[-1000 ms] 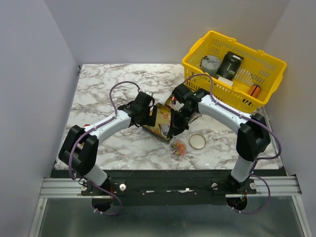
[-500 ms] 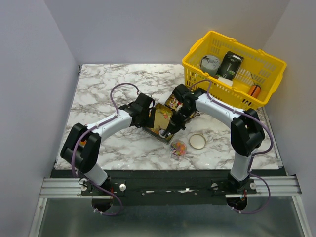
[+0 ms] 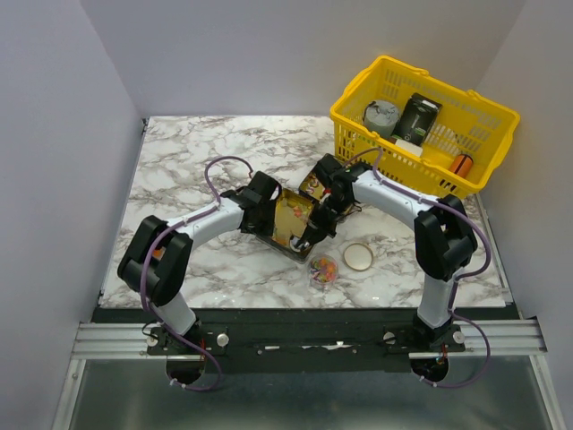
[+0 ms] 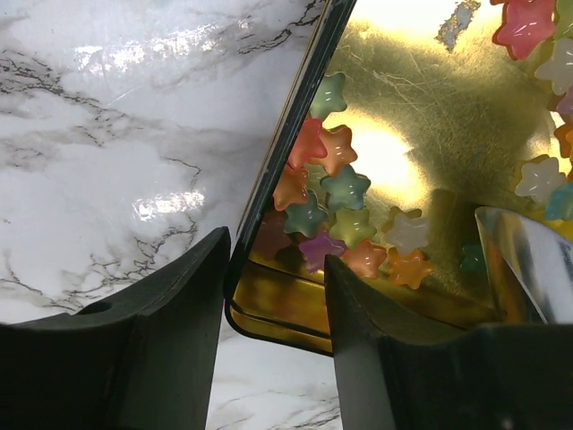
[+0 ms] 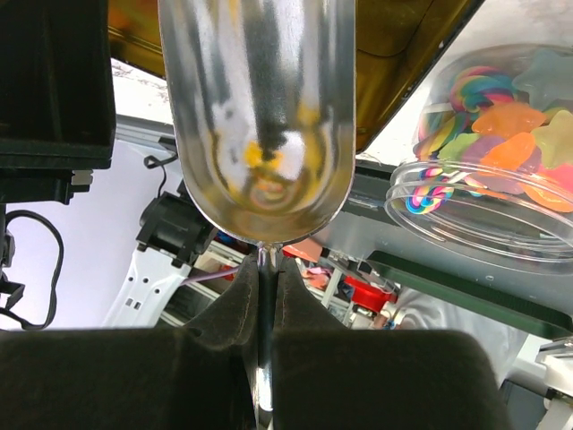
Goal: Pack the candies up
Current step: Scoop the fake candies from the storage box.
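Star-shaped candies (image 4: 331, 193) in orange, green, pink and purple lie heaped in a gold tray (image 4: 421, 107) with a black rim, mid-table in the top view (image 3: 291, 219). My left gripper (image 4: 276, 255) straddles the tray's near corner, one finger outside the rim and one inside, still apart. My right gripper (image 5: 267, 260) is shut on the thin handle of a metal scoop (image 5: 260, 107), whose bowl hangs over the tray's right side. A clear cup (image 5: 483, 179) holding more candies stands just in front of the tray (image 3: 323, 269).
A round lid (image 3: 358, 257) lies to the right of the cup. A yellow basket (image 3: 448, 184) with a tin, a dark packet and an orange cylinder stands at the back right. Both arms meet over the tray.
My left gripper's fingers have drawn closer together around the tray's edge. The right arm has pulled in slightly with the scoop over the tray.
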Motion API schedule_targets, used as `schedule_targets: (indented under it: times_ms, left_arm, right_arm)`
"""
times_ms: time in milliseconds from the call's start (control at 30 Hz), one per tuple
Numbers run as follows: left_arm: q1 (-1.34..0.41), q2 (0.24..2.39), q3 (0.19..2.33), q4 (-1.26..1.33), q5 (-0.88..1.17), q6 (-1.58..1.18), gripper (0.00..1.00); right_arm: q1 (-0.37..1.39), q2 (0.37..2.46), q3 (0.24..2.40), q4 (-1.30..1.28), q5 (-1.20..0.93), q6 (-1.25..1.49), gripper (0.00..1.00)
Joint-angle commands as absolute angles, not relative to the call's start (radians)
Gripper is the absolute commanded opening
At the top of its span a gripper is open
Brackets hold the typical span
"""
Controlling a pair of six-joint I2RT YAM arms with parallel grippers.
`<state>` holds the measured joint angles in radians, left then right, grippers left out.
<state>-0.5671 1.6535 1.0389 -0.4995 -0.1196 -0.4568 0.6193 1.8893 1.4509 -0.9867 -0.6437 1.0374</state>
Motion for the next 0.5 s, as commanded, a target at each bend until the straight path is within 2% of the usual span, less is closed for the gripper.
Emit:
schedule_targets:
  times_ms: [0,200,467]
  left_arm:
    - [-0.561,1.674,1.043,-0.522,-0.095,-0.457,0.52]
    - [-0.561,1.68,1.046,-0.511,-0.061,-0.439,0.39]
    - [-0.561,1.683,1.046,-0.506,-0.046,-0.437,0.31]
  right_arm:
    - [0.598,1.919,1.424,-1.003,-0.611,1.032,0.01]
    - [0.583,1.936,1.42,-1.011,-0.574,1.02,0.01]
    - [0.574,1.974,1.425,-1.009,-0.52,1.051,0.01]
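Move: The candy tray's near-left corner sits between the left fingers, about 2 cm below the hand point; the tray's middle lies some 4 cm ahead and 8 cm right of the left hand. From the right hand, holding the scoop, the tray's middle is roughly 7 cm ahead, 6 cm left and 9 cm lower. The storage box, a clear jar, stands about 4 cm back and 4 cm right of the right hand; the round lid is level with it, 12 cm right. Around the tray's near-left corner the left fingers close part-way, from about half open to a third, the outer finger against the outside wall while the hand stays put. Over the tray the right hand keeps its grip on the scoop and eases about 1.5 cm forward, right and down, drawing the scoop head away from the lone green candy, with almost no wrist turn. ##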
